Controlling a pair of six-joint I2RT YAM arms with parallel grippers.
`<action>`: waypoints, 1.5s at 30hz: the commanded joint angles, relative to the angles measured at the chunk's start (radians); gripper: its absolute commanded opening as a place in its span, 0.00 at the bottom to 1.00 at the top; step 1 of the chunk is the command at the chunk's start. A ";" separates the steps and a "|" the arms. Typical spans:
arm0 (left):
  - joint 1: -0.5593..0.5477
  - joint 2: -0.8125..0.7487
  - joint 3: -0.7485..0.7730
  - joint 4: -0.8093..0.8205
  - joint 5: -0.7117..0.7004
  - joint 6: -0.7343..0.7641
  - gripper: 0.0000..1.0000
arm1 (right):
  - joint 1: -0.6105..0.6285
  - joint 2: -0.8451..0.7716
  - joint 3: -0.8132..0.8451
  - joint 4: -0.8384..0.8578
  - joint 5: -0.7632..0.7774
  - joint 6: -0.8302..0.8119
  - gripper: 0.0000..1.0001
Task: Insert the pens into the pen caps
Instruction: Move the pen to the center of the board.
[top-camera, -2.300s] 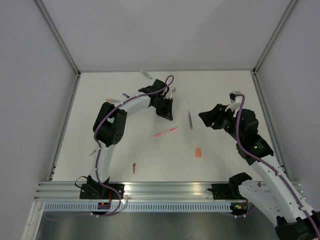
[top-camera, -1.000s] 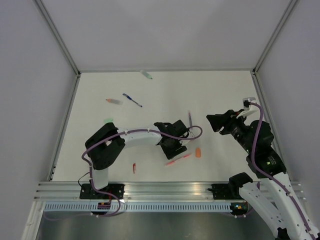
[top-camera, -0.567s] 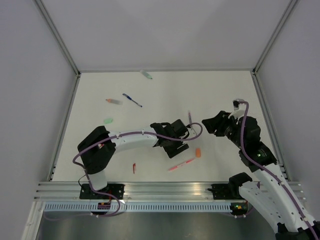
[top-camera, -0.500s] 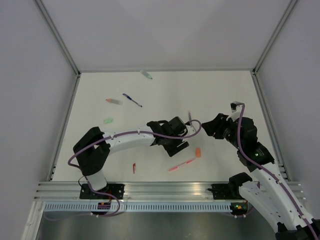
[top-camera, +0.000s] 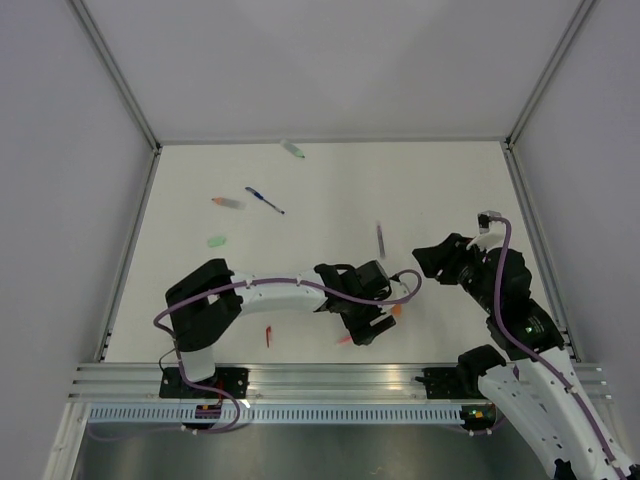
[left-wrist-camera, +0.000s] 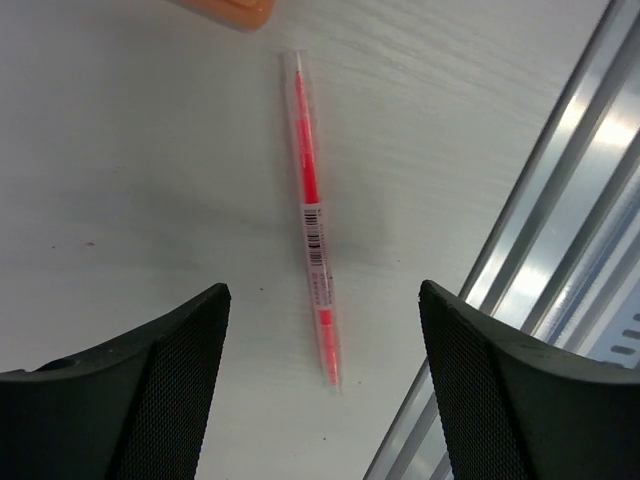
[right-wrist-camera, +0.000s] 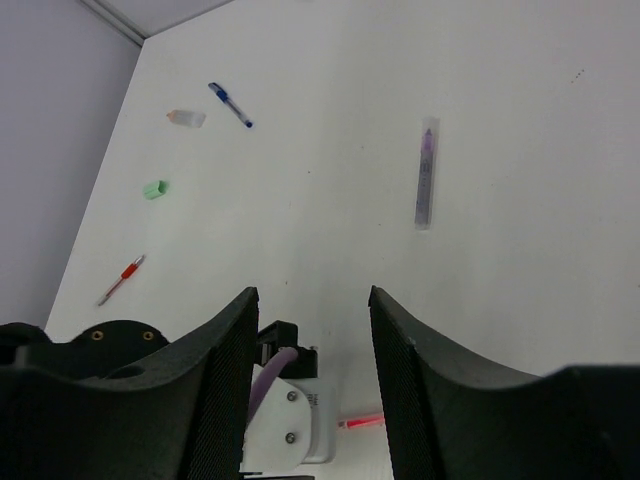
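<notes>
A pink-red pen (left-wrist-camera: 312, 215) lies flat on the table, its tip near the front rail. My left gripper (left-wrist-camera: 322, 298) hovers open right above it, fingers on either side and not touching it. An orange pen cap (left-wrist-camera: 225, 8) lies just past the pen. From above, the left gripper (top-camera: 368, 325) covers most of that pen (top-camera: 345, 340), beside the orange pen cap (top-camera: 397, 311). My right gripper (right-wrist-camera: 312, 295) is open, empty and raised, right of centre (top-camera: 435, 258). A dark grey-purple pen (right-wrist-camera: 426, 173) lies ahead of it.
A blue pen (top-camera: 265, 200), a salmon piece (top-camera: 228, 203) and a green cap (top-camera: 216, 241) lie at the far left. A mint piece (top-camera: 293, 149) sits by the back wall, and a small red pen (top-camera: 268, 336) near the front. The aluminium rail (left-wrist-camera: 570, 250) runs close beside the left gripper.
The left arm has swung toward the front rail and now stands over the pink-red pen, jaws wider. The pen slid a little toward the front. The right gripper drew back slightly to the right.
</notes>
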 joint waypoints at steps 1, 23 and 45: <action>0.001 0.042 0.009 0.036 -0.076 -0.055 0.81 | -0.003 -0.018 0.041 -0.026 0.023 -0.014 0.54; -0.064 0.196 -0.011 0.000 -0.308 -0.219 0.44 | -0.002 -0.068 0.096 -0.057 0.045 -0.030 0.55; 0.436 0.281 0.403 0.000 -0.124 -0.499 0.02 | -0.003 -0.078 0.032 0.026 -0.044 -0.040 0.56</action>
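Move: The pen with the red core lies just under the open left fingers, its middle about 2 cm forward, 1 cm to the right and 3 cm below. The orange cap is some 7 cm ahead of the left hand and 8 cm to its right, and the grey pen about 22 cm ahead and 4 cm right, both lying on the board. From the raised right hand, the red pen is roughly 7 cm back, 11 cm left and 22 cm down. The left hand sinks about 3 cm while easing some 3 cm forward over the red pen, then shuts its wide-open fingers and pinches the pen around its middle. Keeping that grip, it sweeps the pen low across the board, some 18 cm forward and about 6 cm left, to beside the grey pen, rising barely 1 cm as the wrist swings to nearly 50 degrees counter-clockwise, while the right hand, still open and empty, rises about 4 cm out of the way. ##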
